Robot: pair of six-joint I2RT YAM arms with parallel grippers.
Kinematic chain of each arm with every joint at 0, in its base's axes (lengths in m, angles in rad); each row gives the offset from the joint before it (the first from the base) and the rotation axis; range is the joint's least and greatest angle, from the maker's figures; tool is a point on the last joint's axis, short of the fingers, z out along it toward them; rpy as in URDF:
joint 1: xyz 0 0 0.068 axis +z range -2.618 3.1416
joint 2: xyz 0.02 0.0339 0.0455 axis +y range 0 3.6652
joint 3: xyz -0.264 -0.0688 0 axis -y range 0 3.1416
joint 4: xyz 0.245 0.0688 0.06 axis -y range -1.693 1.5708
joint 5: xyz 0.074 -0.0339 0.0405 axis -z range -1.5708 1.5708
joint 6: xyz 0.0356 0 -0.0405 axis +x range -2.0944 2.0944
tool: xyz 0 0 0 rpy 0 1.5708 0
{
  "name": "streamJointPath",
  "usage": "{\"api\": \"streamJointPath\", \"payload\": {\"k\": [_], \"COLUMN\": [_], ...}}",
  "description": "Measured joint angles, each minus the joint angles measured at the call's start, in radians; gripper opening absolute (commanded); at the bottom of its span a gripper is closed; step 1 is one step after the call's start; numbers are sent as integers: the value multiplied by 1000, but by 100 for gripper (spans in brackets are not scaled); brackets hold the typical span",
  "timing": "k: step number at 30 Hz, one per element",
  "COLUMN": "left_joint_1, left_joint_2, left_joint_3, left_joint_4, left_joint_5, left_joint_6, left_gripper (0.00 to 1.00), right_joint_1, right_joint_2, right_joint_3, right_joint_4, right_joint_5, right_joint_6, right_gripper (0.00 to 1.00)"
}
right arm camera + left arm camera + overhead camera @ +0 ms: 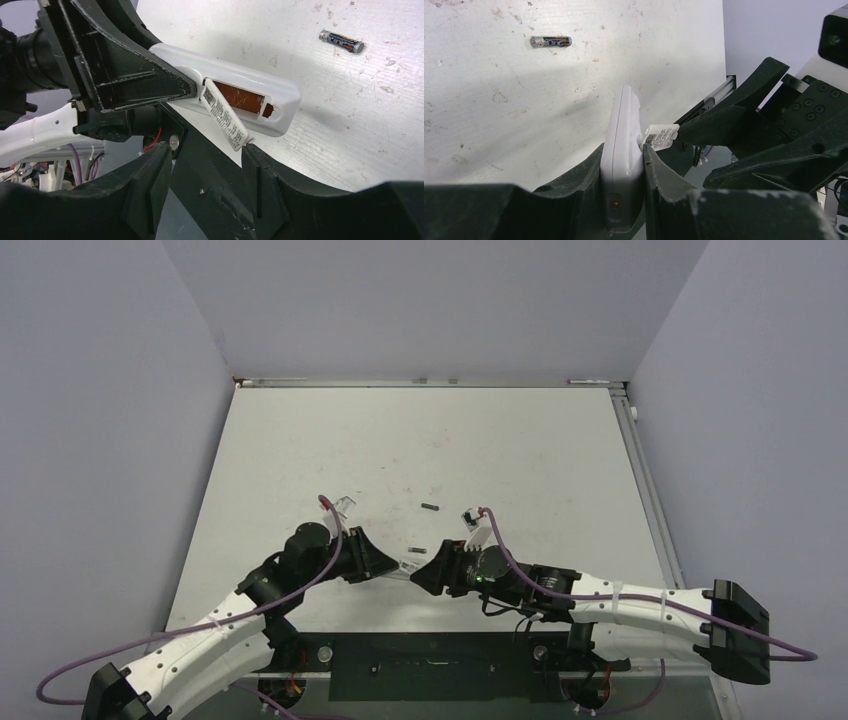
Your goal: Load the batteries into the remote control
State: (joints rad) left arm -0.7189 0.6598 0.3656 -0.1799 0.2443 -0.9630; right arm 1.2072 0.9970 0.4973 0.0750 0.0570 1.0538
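Observation:
My left gripper (623, 150) is shut on the white remote control (621, 130), holding it on its long edge well above the table. The remote's back (280, 107) faces my right gripper, showing the brownish recess (239, 98) with nothing in it. Its labelled cover (225, 117) hangs out from the recess, and the cover's end touches one fingertip (248, 150) of my right gripper (205, 150), which is open with nothing between its fingers. Two dark batteries lie on the table beyond the remote, one also seen from each wrist (551, 42) (341, 42). The two grippers (385, 565) (425, 575) nearly meet.
The white table (420, 440) is scuffed and walled on three sides by grey panels. A metal rail (640, 470) runs along its right edge. Purple cables (500, 545) loop over both arms.

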Motion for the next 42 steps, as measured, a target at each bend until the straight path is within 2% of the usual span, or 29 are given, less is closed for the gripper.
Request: {"api": "streamJointPath", "payload": {"k": [14,23,42], "left_joint_1": [-3,-28,-68], "left_joint_2": [143,300,648], "left_joint_3": [9,92,300], "left_joint_4": [99,197,330], "left_joint_5": [49,53,70], "left_joint_6": [-20,-24,-10], "left_gripper": [0,0,0], "right_joint_1": [5,-9,-206], "right_joint_2": [-91,-162,-336], "right_joint_3": [0,0,-18], "right_joint_4": [-39,-131,-323], "right_joint_5": [57,98,116], "right_joint_6": [9,8,-53], "right_gripper": [52,53,54]}}
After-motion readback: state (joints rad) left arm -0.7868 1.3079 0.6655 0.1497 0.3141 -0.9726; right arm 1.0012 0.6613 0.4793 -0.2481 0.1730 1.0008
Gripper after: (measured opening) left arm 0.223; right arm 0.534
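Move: The left hand already holds the remote, whose loose battery cover sits about 4 cm to that hand's right and 2 cm ahead, slightly lower. From the right hand, its fingers apart, the cover is some 3 cm ahead and 2 cm left. The near battery lies on the table, 8 cm straight ahead of the right hand and 12 cm below; the far battery is 19 cm ahead, 3 cm right, equally low. Both hands sweep about 9 cm right and 5 cm forward, left keeping the remote, right turning clockwise, fingers apart. ##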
